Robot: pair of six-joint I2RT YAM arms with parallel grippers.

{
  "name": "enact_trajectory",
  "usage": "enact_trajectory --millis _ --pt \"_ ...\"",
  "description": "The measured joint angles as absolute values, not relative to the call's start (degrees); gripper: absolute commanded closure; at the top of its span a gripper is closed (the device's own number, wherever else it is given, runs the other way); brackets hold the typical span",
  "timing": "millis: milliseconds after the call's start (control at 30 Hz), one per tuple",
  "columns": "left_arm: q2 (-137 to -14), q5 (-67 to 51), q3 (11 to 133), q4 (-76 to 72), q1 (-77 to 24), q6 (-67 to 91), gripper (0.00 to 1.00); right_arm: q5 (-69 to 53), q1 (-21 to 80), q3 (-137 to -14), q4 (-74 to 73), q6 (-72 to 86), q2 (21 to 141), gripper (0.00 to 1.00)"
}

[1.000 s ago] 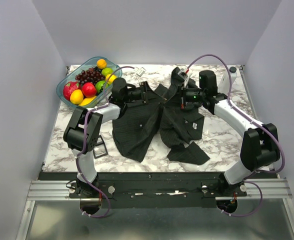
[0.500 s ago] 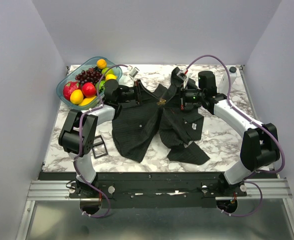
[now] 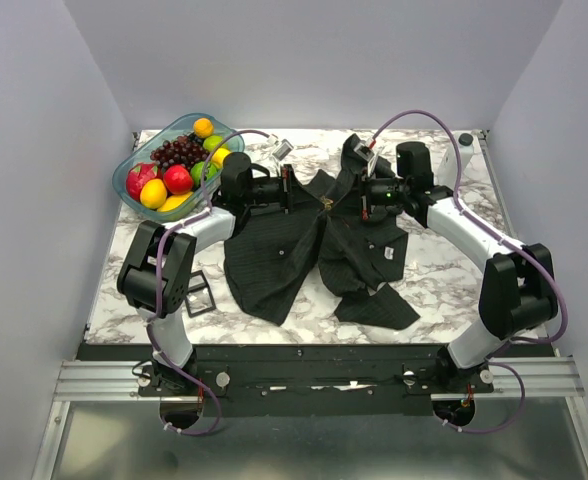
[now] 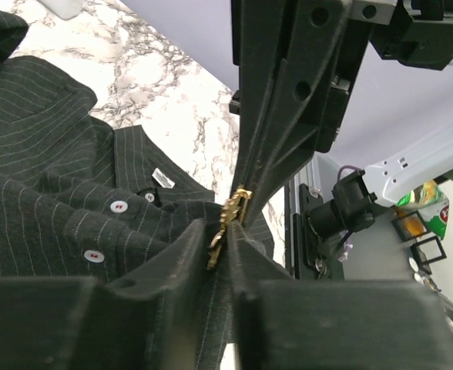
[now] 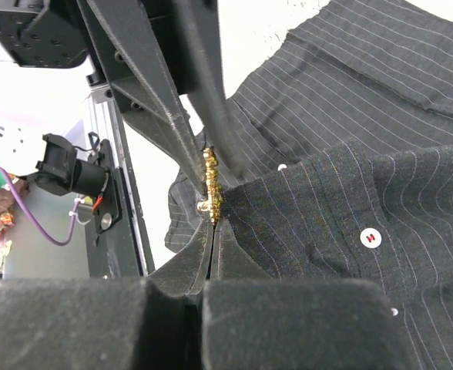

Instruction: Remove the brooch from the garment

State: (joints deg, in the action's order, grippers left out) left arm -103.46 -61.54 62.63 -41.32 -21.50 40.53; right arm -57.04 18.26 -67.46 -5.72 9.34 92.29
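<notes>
The garment [image 3: 284,255], a black pinstriped shirt, lies across the middle of the marble table. The brooch [image 3: 326,203] is a small gold pin near its upper middle. My left gripper [image 3: 312,198] comes from the left and my right gripper [image 3: 339,200] from the right, and their tips meet at the brooch. In the left wrist view my left gripper [image 4: 225,231] is shut on a fold of the garment [image 4: 49,193], with the brooch [image 4: 228,218] at its tips. In the right wrist view my right gripper [image 5: 211,220] is shut on the brooch's [image 5: 211,189] lower end, beside the garment [image 5: 380,177].
A clear bowl of fruit [image 3: 126,170] stands at the back left. A black rectangular buckle frame [image 3: 199,295] lies near the left arm. A small white object [image 3: 282,150] lies behind the shirt. The shirt's white label [image 4: 162,177] and white buttons [image 4: 119,206] show.
My left gripper pulled left and back half a second ago, then came back right to the brooch. My right gripper has hardly moved. The shirt's upper edge shifted slightly.
</notes>
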Motion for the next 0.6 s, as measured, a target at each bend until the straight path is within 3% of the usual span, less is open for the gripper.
enact_trajectory --millis 33,100,233,333,600 --pt "-103.48 -61.73 62.89 -41.06 -21.56 40.45 0.99 -57.04 18.15 -67.46 -5.76 9.32 92.36 0.99" --pt "-103.57 -62.63 63.37 -41.08 -21.63 40.69 1.00 -56.90 17.87 -67.46 -5.76 9.28 92.38 0.97" --pt "-103.72 -63.07 63.86 -41.89 -21.76 41.08 1.00 -57.14 17.12 -68.36 -6.20 9.96 92.92 0.73" --pt "-103.77 -62.63 63.37 -43.77 -21.71 43.18 1.00 -57.67 16.47 -68.66 -6.17 11.86 93.30 0.67" --pt "-105.71 -61.58 62.70 -51.46 -21.10 49.54 1.00 -60.62 13.98 -70.74 -6.15 17.12 95.09 0.63"
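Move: The brooch is practically at both hands, held up with the garment's raised fold: about 1 cm to the left hand's right, between its part-open fingers, and some 2 cm to the left of the right hand, whose shut fingertips already grip one end. Down on the garment, a white button lies about 9 cm back and 10 cm left of the left hand, 17 cm lower; the white tag sits roughly 9 cm back and 12 cm right of the right hand, 16 cm lower. The brooch changes hands: the left fingers shut on its free end and keep it, rising about 1 cm. Only then do the right fingers open to about a third and let go, the hand drawing off some 2 cm forward and 2 cm to the right, rising slightly and rolling about 10 degrees. ##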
